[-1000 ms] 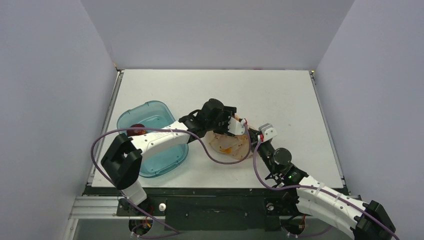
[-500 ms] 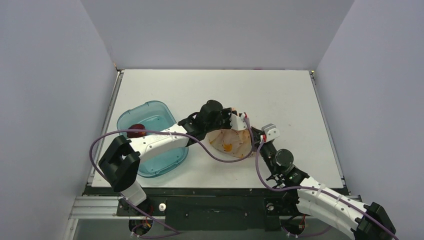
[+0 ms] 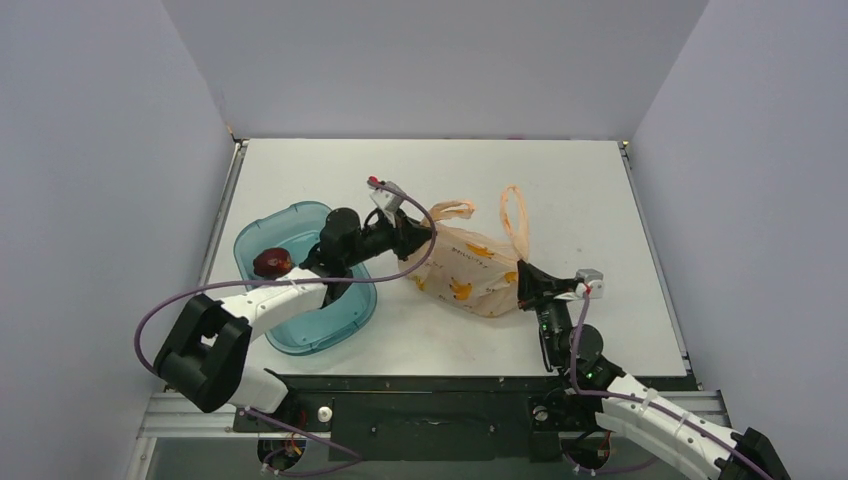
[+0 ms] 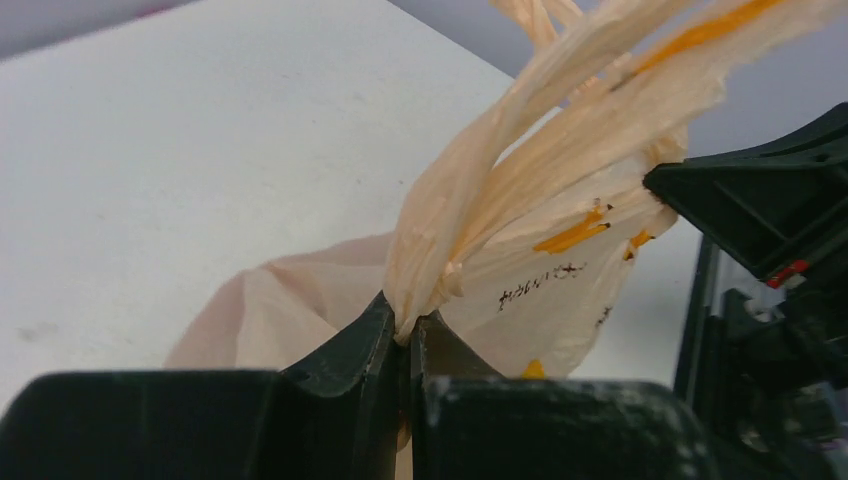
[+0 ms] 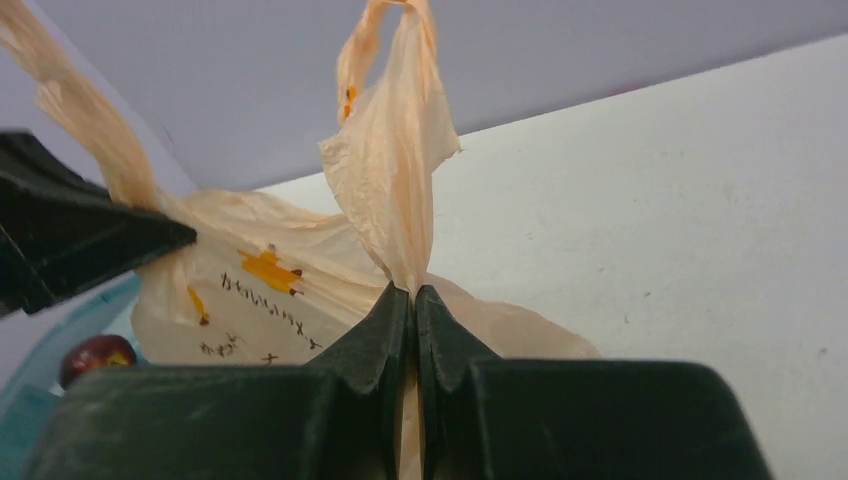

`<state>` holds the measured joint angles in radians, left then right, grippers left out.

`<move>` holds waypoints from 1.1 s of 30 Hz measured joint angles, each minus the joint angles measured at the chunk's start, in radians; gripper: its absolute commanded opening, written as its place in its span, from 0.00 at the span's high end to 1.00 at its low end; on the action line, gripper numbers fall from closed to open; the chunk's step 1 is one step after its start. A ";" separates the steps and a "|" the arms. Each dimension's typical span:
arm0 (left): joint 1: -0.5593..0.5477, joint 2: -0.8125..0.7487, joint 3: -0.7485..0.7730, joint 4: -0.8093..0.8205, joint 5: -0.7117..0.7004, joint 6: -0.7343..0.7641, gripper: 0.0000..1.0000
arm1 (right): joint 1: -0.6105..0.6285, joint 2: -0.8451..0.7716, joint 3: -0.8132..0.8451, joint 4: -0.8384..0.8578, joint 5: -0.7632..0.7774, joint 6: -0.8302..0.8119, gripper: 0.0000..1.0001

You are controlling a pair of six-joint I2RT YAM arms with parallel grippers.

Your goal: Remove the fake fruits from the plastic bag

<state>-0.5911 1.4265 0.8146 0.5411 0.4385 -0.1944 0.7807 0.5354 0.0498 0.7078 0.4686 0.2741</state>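
The peach-orange plastic bag [image 3: 470, 272] is stretched between my two grippers over the middle of the table, its handle loops lying toward the back. My left gripper [image 3: 416, 237] is shut on the bag's left rim, seen pinched in the left wrist view [image 4: 408, 318]. My right gripper [image 3: 524, 283] is shut on the bag's right rim, pinched in the right wrist view [image 5: 412, 292]. One round red fruit [image 3: 272, 262] rests at the teal tray's left rim and shows in the right wrist view [image 5: 97, 355]. Any other fruits are hidden.
The teal see-through tray [image 3: 345, 312] stands at the left, under my left arm. Grey walls close in the table on three sides. A purple cable loops from each arm.
Both grippers have pulled apart, the left to the left and back, the right to the right and nearer. The bag went from a bunched heap to a stretched, flattened shape with its loops out.
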 measured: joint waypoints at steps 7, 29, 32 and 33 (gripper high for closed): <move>0.014 0.010 -0.220 0.344 -0.040 -0.443 1.00 | 0.006 -0.114 -0.042 -0.096 0.095 0.270 1.00; 0.007 -0.287 0.038 -0.322 -0.387 -0.344 0.58 | -0.008 0.027 0.346 -0.609 0.039 0.192 0.27; -0.034 -0.302 0.176 -0.560 -0.486 -0.336 0.58 | -0.008 0.085 0.507 -0.775 0.010 0.179 0.17; -0.056 -0.293 0.230 -0.648 -0.526 -0.340 0.57 | -0.008 0.101 0.549 -0.820 0.010 0.179 0.16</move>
<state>-0.6468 1.1339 1.0447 -0.1066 -0.0879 -0.5343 0.7727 0.6361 0.5983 -0.1120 0.4786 0.4526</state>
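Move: The plastic bag is pinched in both hands. Its middle lies about 8 cm to the right, 4 cm back and 8 cm below the left hand, and some 12 cm to the left, 4 cm ahead and 6 cm below the right one. The bag's right handle loop rises just ahead of and above the right fingers. The blue tray is roughly 28 cm left of the left hand, level with it and 14 cm lower, with the red fruit 35 cm left, 4 cm ahead. Sinking a little, both hands lower their pinched parts of the bag, 2–3 cm each; the left rolls its left side down, the right its left side up. Both then let go: the right opens wide and rises nearly 8 cm, tipping down; the left opens less than halfway and pulls off up and left, about 8 cm up, turning counter-clockwise. ##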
